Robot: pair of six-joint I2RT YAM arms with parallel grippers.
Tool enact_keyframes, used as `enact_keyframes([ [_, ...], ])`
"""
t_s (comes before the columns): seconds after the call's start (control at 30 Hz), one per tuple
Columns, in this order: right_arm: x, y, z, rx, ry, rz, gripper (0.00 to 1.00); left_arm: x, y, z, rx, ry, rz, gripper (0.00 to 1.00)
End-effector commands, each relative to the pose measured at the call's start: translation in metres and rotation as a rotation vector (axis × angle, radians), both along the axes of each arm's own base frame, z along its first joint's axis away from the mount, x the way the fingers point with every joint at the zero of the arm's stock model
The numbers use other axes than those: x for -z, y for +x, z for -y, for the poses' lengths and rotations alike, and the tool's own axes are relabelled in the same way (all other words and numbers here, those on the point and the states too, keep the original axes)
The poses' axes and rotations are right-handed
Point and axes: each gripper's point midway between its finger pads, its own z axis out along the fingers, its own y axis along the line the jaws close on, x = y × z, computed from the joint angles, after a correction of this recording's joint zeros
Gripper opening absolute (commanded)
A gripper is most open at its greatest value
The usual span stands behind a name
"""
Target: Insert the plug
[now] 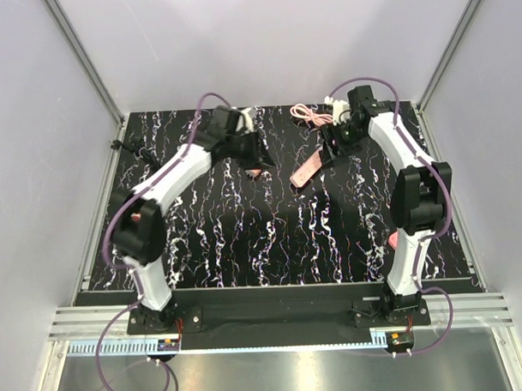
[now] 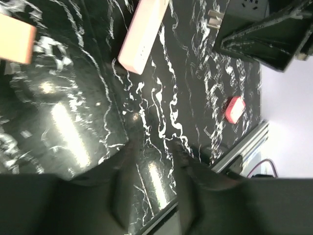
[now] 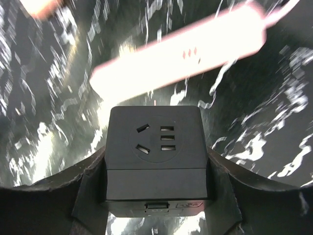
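Note:
A small pale-pink block with an orange-tinted face lies on the black marbled table just ahead of my left gripper (image 1: 250, 153). In the left wrist view the block (image 2: 14, 44) sits at the upper left, away from my left gripper (image 2: 152, 149), which is open with only table between its fingers. My right gripper (image 3: 155, 154) is shut on the plug, a black socket cube (image 3: 154, 147), held above the long pink power strip (image 3: 181, 54). The cube's metal prongs (image 2: 215, 18) show in the left wrist view. The block (image 3: 41, 6) is blurred at the right wrist view's top left.
The pink power strip (image 1: 307, 168) lies slantwise between the two grippers, and its end (image 2: 142, 36) reaches into the left wrist view. Its coiled pink cord (image 1: 310, 115) lies at the table's back edge. Aluminium rails (image 1: 98, 210) and grey walls bound the table.

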Motion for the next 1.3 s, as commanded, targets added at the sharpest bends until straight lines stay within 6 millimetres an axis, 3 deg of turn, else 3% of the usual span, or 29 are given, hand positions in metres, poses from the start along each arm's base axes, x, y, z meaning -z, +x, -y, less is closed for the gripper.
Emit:
enact_keyframes([
  [0.0,0.005,-0.024,0.006,-0.077,-0.043,-0.091,0.0,-0.014,0.014,0.044,0.104,-0.036,0.048,0.32],
  [0.03,0.008,-0.023,0.007,-0.089,-0.044,-0.093,0.0,-0.013,0.016,0.054,0.123,-0.047,0.044,0.28],
  [0.07,0.015,-0.022,0.007,-0.119,-0.049,-0.094,0.0,0.005,0.02,0.064,0.144,-0.049,0.006,0.26],
  [0.1,0.017,-0.02,0.007,-0.129,-0.052,-0.095,0.0,-0.006,0.026,0.076,0.156,-0.074,0.026,0.24],
  [0.13,0.019,-0.017,0.007,-0.138,-0.049,-0.094,0.0,-0.003,0.031,0.082,0.16,-0.08,0.018,0.22],
  [0.17,0.015,-0.012,0.008,-0.155,-0.036,-0.077,0.0,0.017,0.038,0.087,0.158,-0.073,-0.018,0.19],
  [0.2,0.02,-0.01,0.007,-0.165,-0.028,-0.085,0.0,0.011,0.047,0.093,0.154,-0.091,-0.007,0.18],
  [0.33,0.016,0.004,0.004,-0.208,-0.016,-0.057,0.0,0.036,0.064,0.112,0.171,-0.118,-0.051,0.11],
  [0.37,0.024,0.004,0.006,-0.211,-0.023,-0.083,0.0,0.052,0.067,0.116,0.178,-0.114,-0.076,0.1],
  [0.4,0.026,0.006,0.005,-0.215,-0.023,-0.086,0.0,0.049,0.072,0.12,0.18,-0.12,-0.057,0.09],
  [0.43,0.021,0.012,0.005,-0.22,-0.024,-0.067,0.0,0.054,0.076,0.12,0.173,-0.113,-0.054,0.09],
  [0.47,0.03,0.011,0.006,-0.223,-0.022,-0.101,0.0,0.066,0.081,0.12,0.159,-0.096,-0.059,0.09],
  [0.77,0.036,0.017,0.008,-0.282,-0.031,-0.148,0.0,0.106,0.105,0.117,0.102,-0.048,-0.051,0.11],
  [0.97,0.04,0.028,0.01,-0.297,-0.048,-0.131,0.0,0.137,0.107,0.113,0.065,-0.017,-0.105,0.11],
  [1.27,0.043,0.047,0.007,-0.267,-0.063,-0.098,0.0,0.156,0.107,0.105,0.046,0.02,-0.12,0.11],
])
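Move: The right hand already holds the black plug; the pink power strip's middle lies about 4 cm ahead of it, 5 cm to its left and 10 cm below, with the coiled cord some 18 cm ahead and 5 cm left. From the left hand, the strip's middle is about 13 cm ahead, 15 cm right and 16 cm down; the orange block sits about 12 cm ahead, 2 cm left, equally low. Left hand sinks 14 cm, rightward and forward, fingers shutting, to strip's near end; right lowers plug about 5 cm. ##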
